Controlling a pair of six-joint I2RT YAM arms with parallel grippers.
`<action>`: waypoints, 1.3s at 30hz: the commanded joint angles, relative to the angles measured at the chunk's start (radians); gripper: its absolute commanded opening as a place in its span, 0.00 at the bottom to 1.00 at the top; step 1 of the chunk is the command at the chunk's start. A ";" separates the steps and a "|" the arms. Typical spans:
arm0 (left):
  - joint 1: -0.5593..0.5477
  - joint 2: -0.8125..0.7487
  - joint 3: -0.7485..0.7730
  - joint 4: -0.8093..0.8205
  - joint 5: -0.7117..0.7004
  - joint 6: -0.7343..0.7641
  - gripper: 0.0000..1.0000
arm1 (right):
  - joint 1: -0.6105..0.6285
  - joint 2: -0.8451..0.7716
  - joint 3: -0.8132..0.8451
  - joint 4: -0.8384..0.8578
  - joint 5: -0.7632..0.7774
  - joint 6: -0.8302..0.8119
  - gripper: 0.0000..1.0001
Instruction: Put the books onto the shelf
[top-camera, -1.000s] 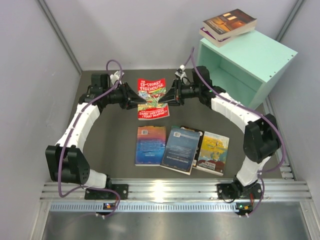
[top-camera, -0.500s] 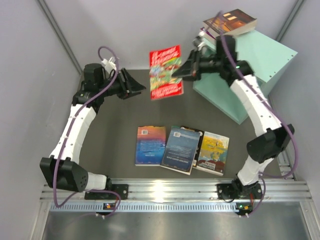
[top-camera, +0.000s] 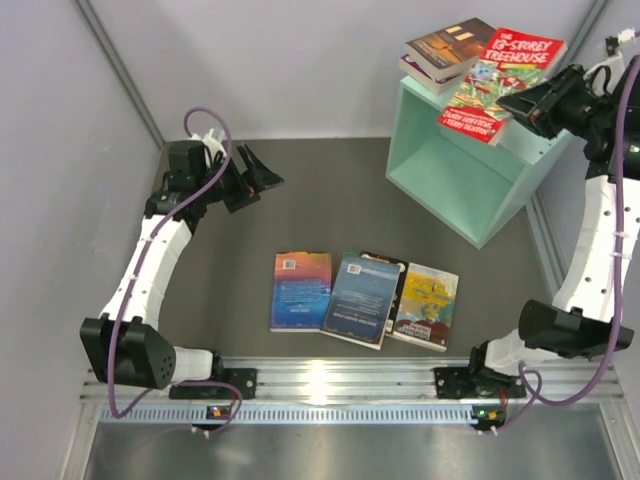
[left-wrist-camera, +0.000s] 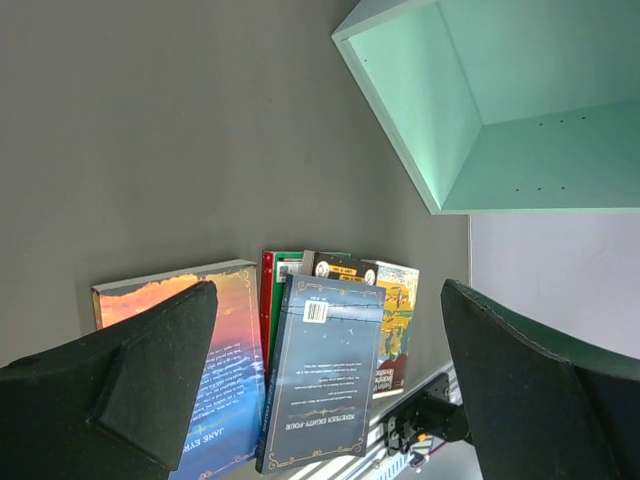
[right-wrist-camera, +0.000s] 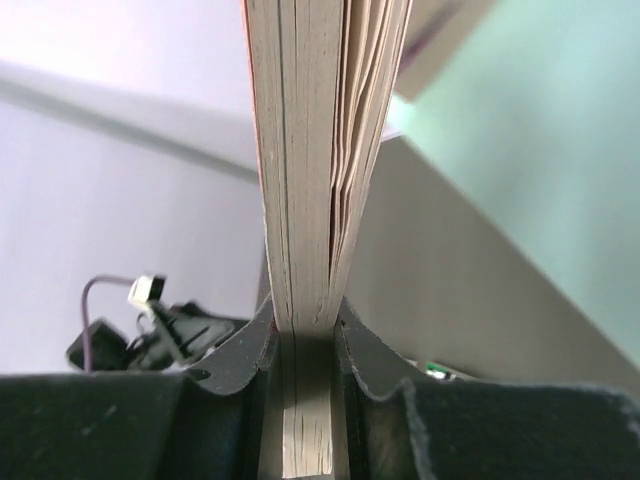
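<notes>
My right gripper (top-camera: 520, 104) is shut on the red cartoon book (top-camera: 497, 84), holding it tilted above the top of the mint-green shelf (top-camera: 455, 175). In the right wrist view the book's page edges (right-wrist-camera: 315, 150) sit clamped between the fingers (right-wrist-camera: 305, 320). A brown book and a purple one lie stacked (top-camera: 455, 50) on the shelf's back corner. My left gripper (top-camera: 256, 176) stands open and empty above the far left of the table. On the table lie a blue-orange book (top-camera: 301, 290), a dark blue one (top-camera: 360, 298) and a yellow one (top-camera: 427, 305).
Seen from the left wrist, the shelf's open face (left-wrist-camera: 480, 110) is at the upper right, with the row of books (left-wrist-camera: 325, 370) below it. A black book and a green one (top-camera: 393, 272) peek out under the dark blue one. Grey walls close in the table.
The left gripper let go of the red book, opened wide and drew back to the left. The right arm carried the book up from the table's middle to above the shelf.
</notes>
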 joint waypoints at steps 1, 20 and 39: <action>0.001 -0.034 -0.021 0.030 0.002 -0.013 0.98 | -0.087 0.002 0.037 -0.150 0.132 -0.050 0.00; 0.002 -0.115 -0.187 0.056 0.039 -0.033 0.96 | -0.242 0.192 0.092 -0.177 0.250 -0.037 0.00; 0.002 -0.084 -0.178 0.079 0.059 -0.046 0.95 | -0.259 0.235 0.190 -0.326 0.419 -0.177 1.00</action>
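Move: The right hand already holds The 13-Storey Treehouse by its edge. The free part of the shelf top where it goes lies about 10 cm right, 5 ahead and 11 below; the stacked books are some 15 ahead and 6 left, 7 lower, the shelf top's near corner 8 right and 4 back. From the left hand, the orange-blue book is about 11 back, 8 right and 27 below; that shelf spot is roughly 52 right, 7 ahead, 9 higher. Rightward and down sweeps the right hand, about 17 cm across and 10 down, away from the stacked books, turning clockwise nearly 30 degrees and tipping its fingers down to lay the book on the free end of the shelf top; there the fingers spread wide and let go, staying close by its outer edge. The empty, open left hand sinks about 5 cm and draws back 3 towards the orange-blue book. ##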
